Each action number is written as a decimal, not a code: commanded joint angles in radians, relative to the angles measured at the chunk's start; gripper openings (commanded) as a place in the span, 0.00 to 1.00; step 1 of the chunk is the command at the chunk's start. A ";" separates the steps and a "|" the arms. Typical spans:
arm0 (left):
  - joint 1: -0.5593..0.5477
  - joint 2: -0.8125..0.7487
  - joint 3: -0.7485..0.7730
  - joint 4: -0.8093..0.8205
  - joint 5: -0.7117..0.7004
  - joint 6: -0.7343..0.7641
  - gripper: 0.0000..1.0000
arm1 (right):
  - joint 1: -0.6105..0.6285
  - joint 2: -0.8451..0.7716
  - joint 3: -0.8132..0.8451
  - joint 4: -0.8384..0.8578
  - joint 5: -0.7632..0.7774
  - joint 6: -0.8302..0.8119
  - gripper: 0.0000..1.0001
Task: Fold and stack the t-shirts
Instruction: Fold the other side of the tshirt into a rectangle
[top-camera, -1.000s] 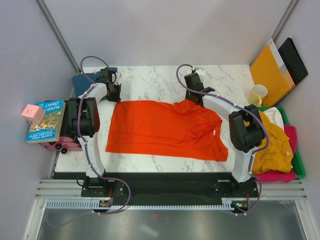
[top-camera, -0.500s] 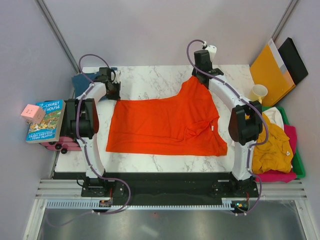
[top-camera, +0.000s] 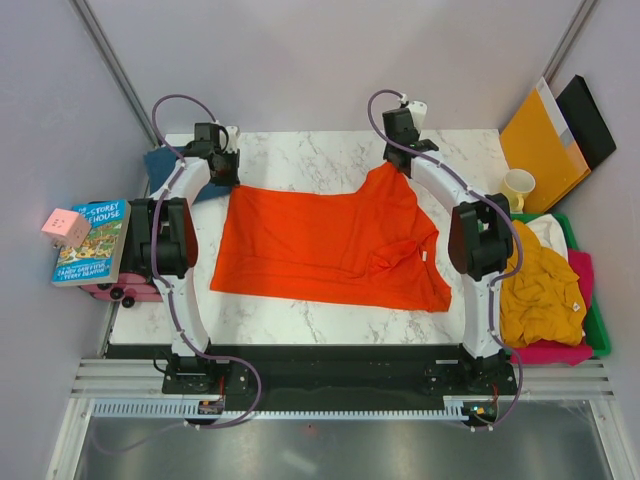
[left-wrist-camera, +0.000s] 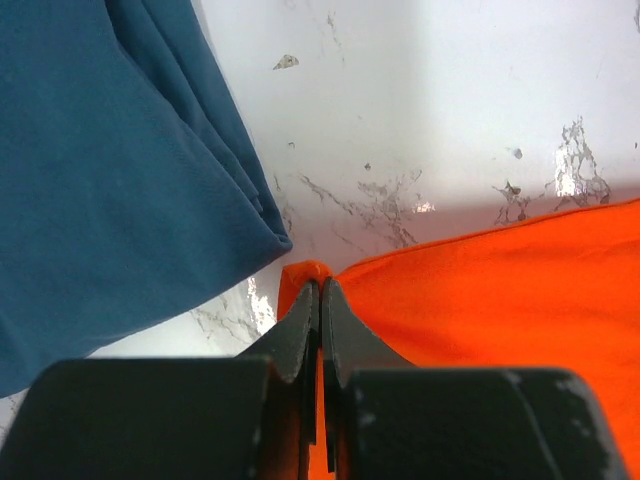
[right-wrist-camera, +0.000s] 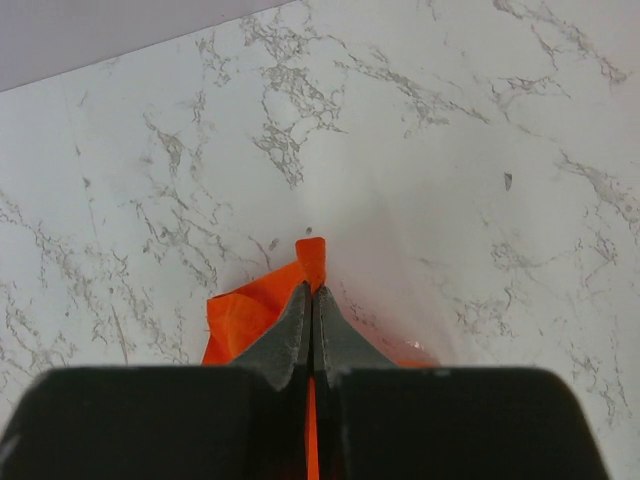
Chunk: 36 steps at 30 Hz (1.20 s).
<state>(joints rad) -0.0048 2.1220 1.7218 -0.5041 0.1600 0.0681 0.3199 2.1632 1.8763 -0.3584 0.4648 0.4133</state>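
An orange-red t-shirt (top-camera: 330, 245) lies spread across the middle of the marble table (top-camera: 300, 155). My left gripper (top-camera: 228, 183) is shut on its far left corner (left-wrist-camera: 305, 275), right beside a folded dark teal-blue t-shirt (top-camera: 170, 165) (left-wrist-camera: 110, 170). My right gripper (top-camera: 392, 160) is shut on the shirt's far right corner (right-wrist-camera: 312, 255) and holds it toward the back of the table, so the cloth rises in a peak there. Mustard yellow (top-camera: 540, 285), pink (top-camera: 550, 352) and white (top-camera: 545, 232) t-shirts lie heaped at the right.
A green bin (top-camera: 597, 320) holds the heap at the right edge. A yellow mug (top-camera: 517, 188), an orange-yellow envelope (top-camera: 540, 145) and a black folder (top-camera: 588, 120) stand back right. A book (top-camera: 92, 242) and a pink cube (top-camera: 65, 227) sit off the table's left side.
My right gripper has pulled its shirt corner from mid-table toward the back edge. My left gripper has drawn its corner a little farther up and back.
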 joint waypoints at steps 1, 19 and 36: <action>0.003 -0.025 0.035 0.019 0.006 -0.019 0.02 | -0.012 -0.023 -0.003 0.019 0.051 -0.008 0.00; 0.003 -0.221 -0.117 0.042 0.056 -0.044 0.02 | -0.016 -0.273 -0.250 0.128 0.028 0.010 0.00; 0.003 -0.381 -0.289 0.056 0.062 -0.036 0.02 | 0.018 -0.428 -0.373 0.136 0.037 0.005 0.00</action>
<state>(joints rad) -0.0048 1.8278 1.4769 -0.4835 0.2146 0.0406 0.3195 1.8454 1.5639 -0.2504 0.4881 0.4145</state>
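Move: Some 26 cm back and 7 cm to the left of the left hand, about 6 cm lower, lies the near left corner of the orange t-shirt, whose far side both hands hold; the folded blue shirt is roughly 13 cm left and 7 cm ahead of that hand. From the right hand, the near right corner is about 34 cm back and 17 cm right, the collar about 21 cm back and 11 cm right, both some 13 cm down. Lifting the t-shirt's far edge, both shut grippers keep their pinch and start bringing it back towards the near edge. The right hand first dips about 2 cm while easing right and back, then rises some 8 cm, its fingers tipping up slightly; the left waits, then goes back and up about 5 cm. Both end still drawing back. ##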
